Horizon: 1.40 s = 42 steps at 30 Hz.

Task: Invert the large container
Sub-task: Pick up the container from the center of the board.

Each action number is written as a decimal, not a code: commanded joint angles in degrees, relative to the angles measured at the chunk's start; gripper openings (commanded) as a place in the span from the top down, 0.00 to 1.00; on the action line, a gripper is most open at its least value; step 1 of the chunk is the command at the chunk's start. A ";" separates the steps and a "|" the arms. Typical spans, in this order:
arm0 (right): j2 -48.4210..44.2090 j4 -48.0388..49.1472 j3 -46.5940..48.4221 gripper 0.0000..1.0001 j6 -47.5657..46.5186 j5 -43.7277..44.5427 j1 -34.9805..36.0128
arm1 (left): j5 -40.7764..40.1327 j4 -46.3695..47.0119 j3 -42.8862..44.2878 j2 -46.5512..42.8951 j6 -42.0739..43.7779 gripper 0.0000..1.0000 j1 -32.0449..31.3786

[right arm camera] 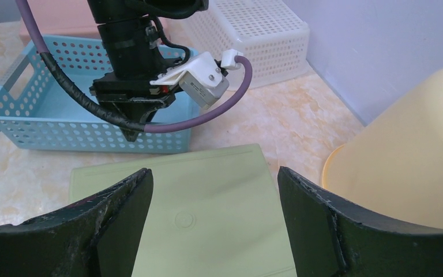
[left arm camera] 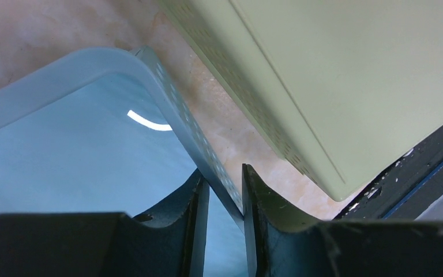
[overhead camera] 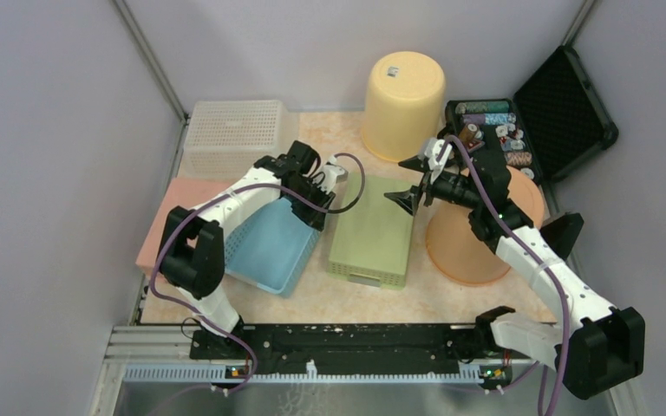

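The large container, a light-blue perforated basket, stands mouth up at the left of the table. My left gripper reaches down over its right wall. In the left wrist view that wall runs between the two dark fingers and my left gripper is closing on it, one finger inside the basket and one outside. The right wrist view shows the same gripper from the side, at the basket. My right gripper hovers open above a pale green upturned container, holding nothing.
A white mesh basket stands at the back left. A yellow bucket and an orange bucket sit upturned on the right. An open black case of chips lies at the back right. A pink upturned basket stands beside the blue basket's left side.
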 commanded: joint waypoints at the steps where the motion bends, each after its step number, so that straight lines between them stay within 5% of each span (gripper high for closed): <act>1: -1.62 2.68 -0.09 0.20 -0.88 -1.05 -0.27 | 2.41 -1.45 2.82 -3.40 0.72 0.68 -0.14; 26: -0.54 1.21 0.95 0.20 -1.93 -1.10 -0.35 | -6.45 -2.32 12.94 -11.58 -2.03 0.95 0.09; 36: 1.11 -13.22 5.13 0.20 -9.68 1.50 0.03 | -9.37 0.84 19.22 -17.17 -3.22 1.00 0.73; 42: 0.02 -22.17 3.32 0.20 -21.84 11.86 7.11 | -14.22 4.24 22.71 -21.84 -2.04 1.00 0.91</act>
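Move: The left hand's fingers straddle the right-hand rim of the blue basket, whose middle lies about 8 cm to its left, 2 cm back and 4 cm lower. The upturned green basket stands 12 cm to this hand's right, 1 cm back; the pink basket some 30 cm to its left, 1 cm back; the white basket 20 cm left and 19 cm ahead, all some 5 cm lower. From the right hand, the blue basket lies roughly 24 cm left, 2 cm back and 23 cm below. The left hand shuts its fingers from about a third open to pinch the blue basket's right-hand rim and carries it up about 21 cm, slowly at first and then faster, easing some 4 cm forward and tilting about 30 degrees so that the fingertips swing forward. Late on, the right hand, fingers still wide open and touching nothing, sinks about 4 cm over the green basket as its fingertips begin to tip down. ##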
